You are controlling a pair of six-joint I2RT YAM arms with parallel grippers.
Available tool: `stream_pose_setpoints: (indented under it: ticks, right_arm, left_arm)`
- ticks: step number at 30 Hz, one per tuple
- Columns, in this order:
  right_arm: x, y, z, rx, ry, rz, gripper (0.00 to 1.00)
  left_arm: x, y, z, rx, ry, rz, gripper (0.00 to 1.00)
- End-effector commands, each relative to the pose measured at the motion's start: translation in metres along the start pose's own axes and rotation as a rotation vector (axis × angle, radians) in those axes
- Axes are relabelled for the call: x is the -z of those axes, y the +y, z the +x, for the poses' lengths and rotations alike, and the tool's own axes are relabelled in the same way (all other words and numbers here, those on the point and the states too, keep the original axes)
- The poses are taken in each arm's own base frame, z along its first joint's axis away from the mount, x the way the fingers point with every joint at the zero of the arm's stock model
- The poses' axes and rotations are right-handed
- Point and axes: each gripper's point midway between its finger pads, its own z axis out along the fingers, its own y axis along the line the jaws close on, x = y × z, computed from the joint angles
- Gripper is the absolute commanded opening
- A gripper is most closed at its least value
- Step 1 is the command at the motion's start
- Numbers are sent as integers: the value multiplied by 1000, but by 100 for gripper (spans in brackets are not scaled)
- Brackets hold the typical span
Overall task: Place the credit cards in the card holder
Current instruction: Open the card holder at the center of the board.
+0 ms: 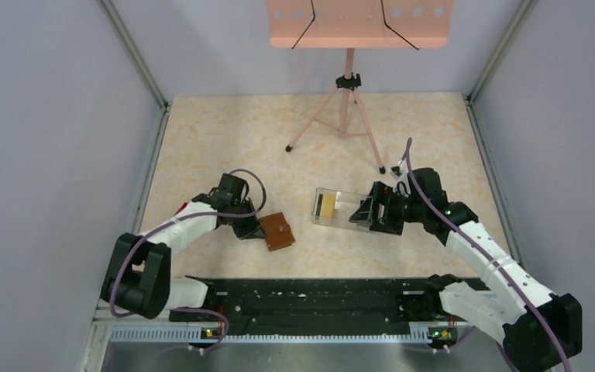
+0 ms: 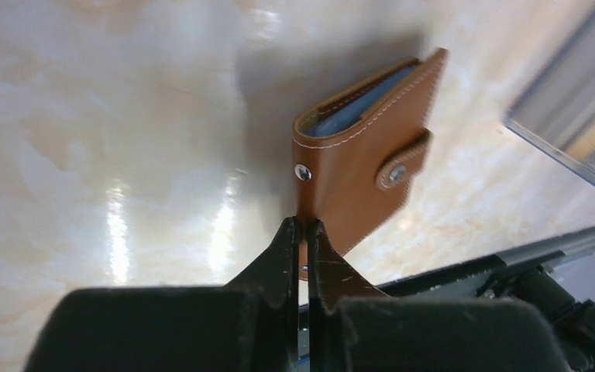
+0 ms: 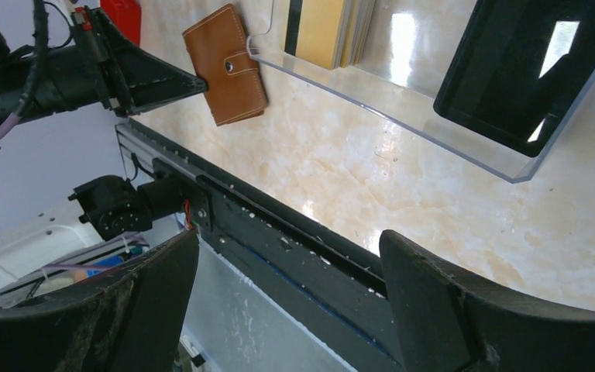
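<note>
The card holder [image 1: 277, 231], a brown leather wallet with a snap tab, lies left of centre on the table. It is partly open, and pale blue lining shows along its edge [image 2: 364, 155]. My left gripper [image 2: 303, 225] is shut on a thin leather edge at the middle of the wallet's left side. The credit cards [image 3: 321, 31], yellow-gold with a dark one beside them, stand in the left end of a clear plastic tray [image 1: 341, 209]. My right gripper [image 1: 368, 211] hovers open at the tray's right end, with nothing between its fingers [image 3: 434, 287].
A pink tripod [image 1: 346, 116] carrying a peach board stands at the back centre. A black rail [image 3: 279, 225] runs along the table's near edge. Grey walls close in both sides. A dark flat shape [image 3: 511, 70] shows through the tray's wall.
</note>
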Motion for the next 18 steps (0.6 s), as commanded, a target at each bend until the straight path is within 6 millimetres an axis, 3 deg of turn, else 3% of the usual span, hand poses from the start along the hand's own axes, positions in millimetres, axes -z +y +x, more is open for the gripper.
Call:
stream_pose_setpoints:
  ticks: [1, 13, 18]
  right_arm:
    - [-2, 21, -2, 35, -3, -67, 87]
    - [-34, 65, 27, 59, 82, -214, 87]
    - [-43, 88, 27, 69, 82, -311, 88]
  left_arm:
    - [30, -41, -2, -93, -65, 181, 0]
    - [93, -90, 32, -212, -74, 509, 0]
    - [125, -119, 51, -317, -52, 667, 0]
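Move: The card holder is already pinched in the left fingers by its spine side, its middle about 4 cm to their right, level in height. From the open right hand it lies about 23 cm left, 1 cm ahead and 12 cm lower. The clear box sits some 9 cm ahead of the right hand, 3 cm left and 13 cm below, with the yellow cards in it 9 cm ahead, 8 cm left, equally low. The left hand, still pinching the card holder, lifts it about 12 cm up off the board while carrying it some 5 cm to the right and, later, 3 cm back, swinging its fingertips up about 30 degrees, forward and to the right, towards the right hand. The right hand comes to meet it with fingers kept wide open and its height nearly unchanged, travelling about 7 cm left and a little back towards the card holder while turning slightly counter-clockwise, without touching it yet. ##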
